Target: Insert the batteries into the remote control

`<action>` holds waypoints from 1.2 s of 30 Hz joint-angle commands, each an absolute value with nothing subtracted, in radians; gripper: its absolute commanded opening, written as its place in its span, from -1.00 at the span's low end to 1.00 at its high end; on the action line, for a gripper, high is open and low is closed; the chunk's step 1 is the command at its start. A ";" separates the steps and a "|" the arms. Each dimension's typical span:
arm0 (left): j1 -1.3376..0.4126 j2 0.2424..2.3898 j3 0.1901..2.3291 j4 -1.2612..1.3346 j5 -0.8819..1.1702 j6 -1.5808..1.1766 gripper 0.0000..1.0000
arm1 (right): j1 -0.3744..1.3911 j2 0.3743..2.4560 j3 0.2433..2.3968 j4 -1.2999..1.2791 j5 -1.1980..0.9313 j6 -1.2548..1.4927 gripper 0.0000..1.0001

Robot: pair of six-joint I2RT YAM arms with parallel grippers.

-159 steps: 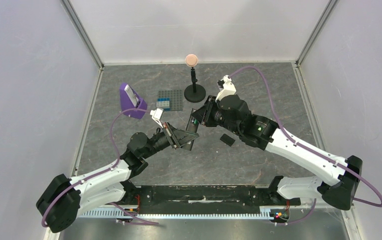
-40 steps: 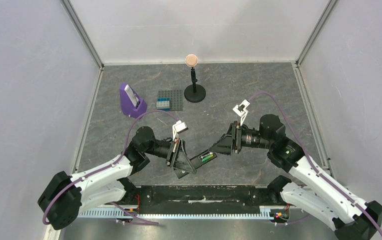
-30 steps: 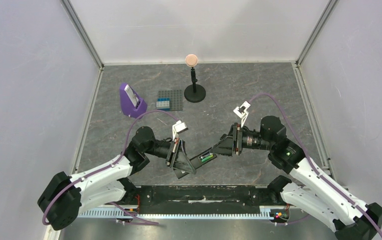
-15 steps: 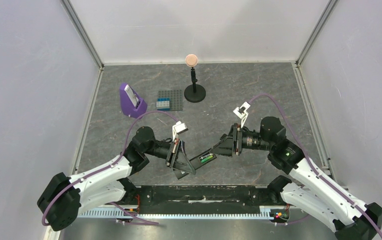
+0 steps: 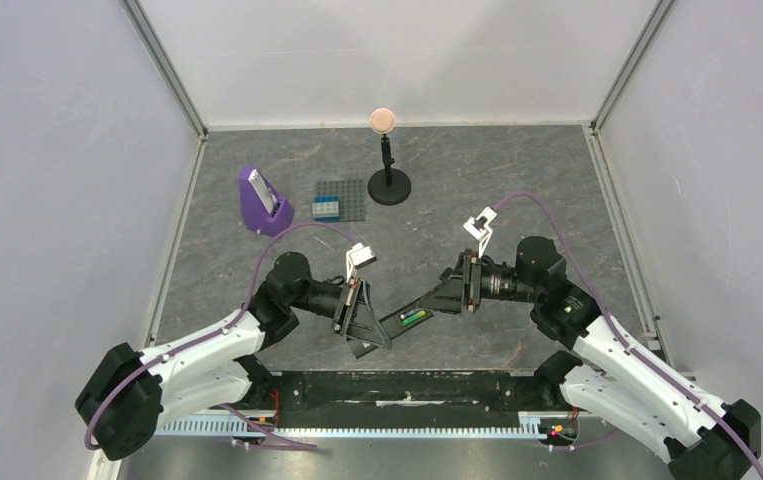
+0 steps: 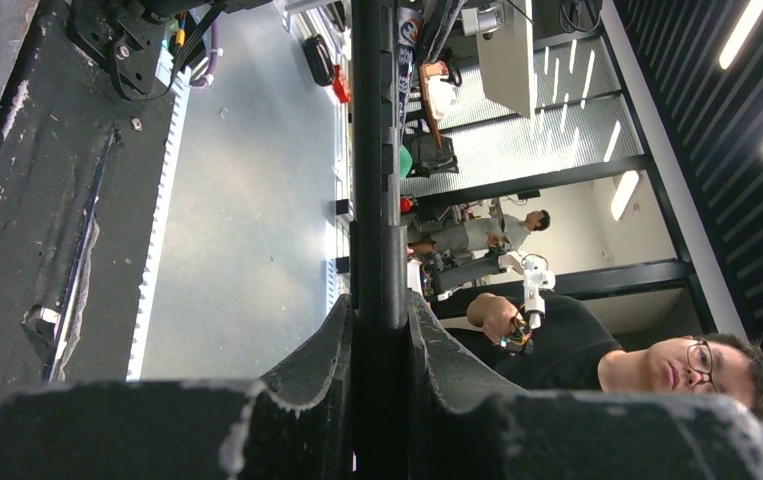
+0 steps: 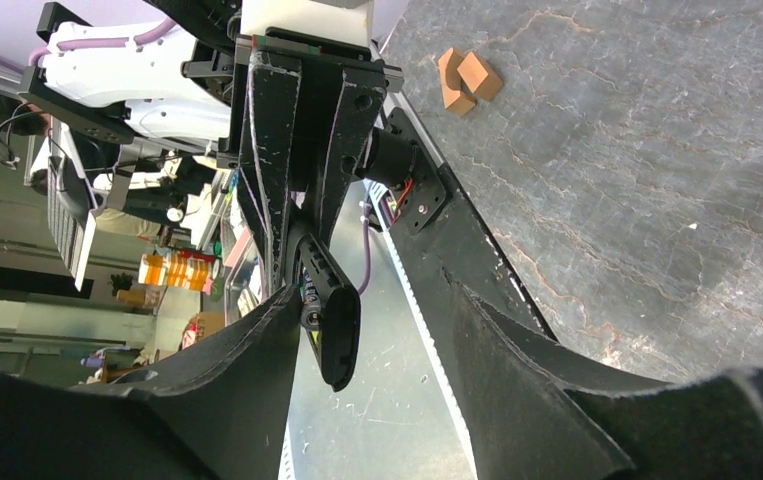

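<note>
The black remote control [image 5: 393, 325] hangs above the table near the front edge, recess side up. My left gripper [image 5: 365, 332] is shut on its lower end. In the left wrist view the remote control [image 6: 377, 180] runs edge-on up from between the gripper [image 6: 378, 330] fingers. The batteries [image 5: 415, 317] lie in the recess, the green one showing from above. My right gripper [image 5: 435, 298] is open around the remote's free end. In the right wrist view that end [image 7: 332, 325] and a battery tip [image 7: 309, 300] sit against one finger [image 7: 257, 350] of the gripper [image 7: 375, 305]; the other finger stands apart.
At the back left stand a purple holder [image 5: 262, 200] and a grey studded baseplate [image 5: 349, 198] with a blue brick. A black stand with a peach ball [image 5: 387, 165] is behind the middle. Two orange-tan blocks [image 7: 469, 78] lie on the table. The black base rail [image 5: 407, 385] is just below the grippers.
The right arm has shifted, its fingers staying around the remote's end. The left gripper and the remote have moved toward the front.
</note>
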State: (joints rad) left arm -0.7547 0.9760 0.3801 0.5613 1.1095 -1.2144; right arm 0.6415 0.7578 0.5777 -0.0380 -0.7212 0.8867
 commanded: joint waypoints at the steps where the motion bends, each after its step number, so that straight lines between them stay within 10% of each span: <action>1: -0.758 0.983 0.435 0.624 1.128 -1.170 -0.96 | 0.648 0.769 0.569 0.036 -0.701 0.895 0.15; 19: -0.758 0.990 0.442 0.671 1.113 -1.180 -0.96 | 0.718 0.811 0.535 0.077 -0.669 0.907 -0.26; 29: -0.758 0.994 0.439 0.692 1.101 -1.183 -0.96 | 0.750 0.835 0.532 0.111 -0.646 0.927 -0.83; 33: -0.758 0.996 0.437 0.691 1.096 -1.177 -0.96 | 0.750 0.838 0.547 0.108 -0.634 0.938 -0.83; 36: -0.758 0.996 0.437 0.684 1.078 -1.167 -0.96 | 0.750 0.842 0.571 0.087 -0.614 0.947 -0.45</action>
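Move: The remote's battery end lies about 3 cm to the right hand's left and 2 cm back, roughly level between its open fingers. The left gripper still holds the remote farther along, some 7 cm left and 6 cm back from the right hand. From the left hand, the battery end is about 6 cm right and 4 cm ahead. Right hand eases about 2 cm left along the left-held remote, closing its fingers to pinch the battery end. ##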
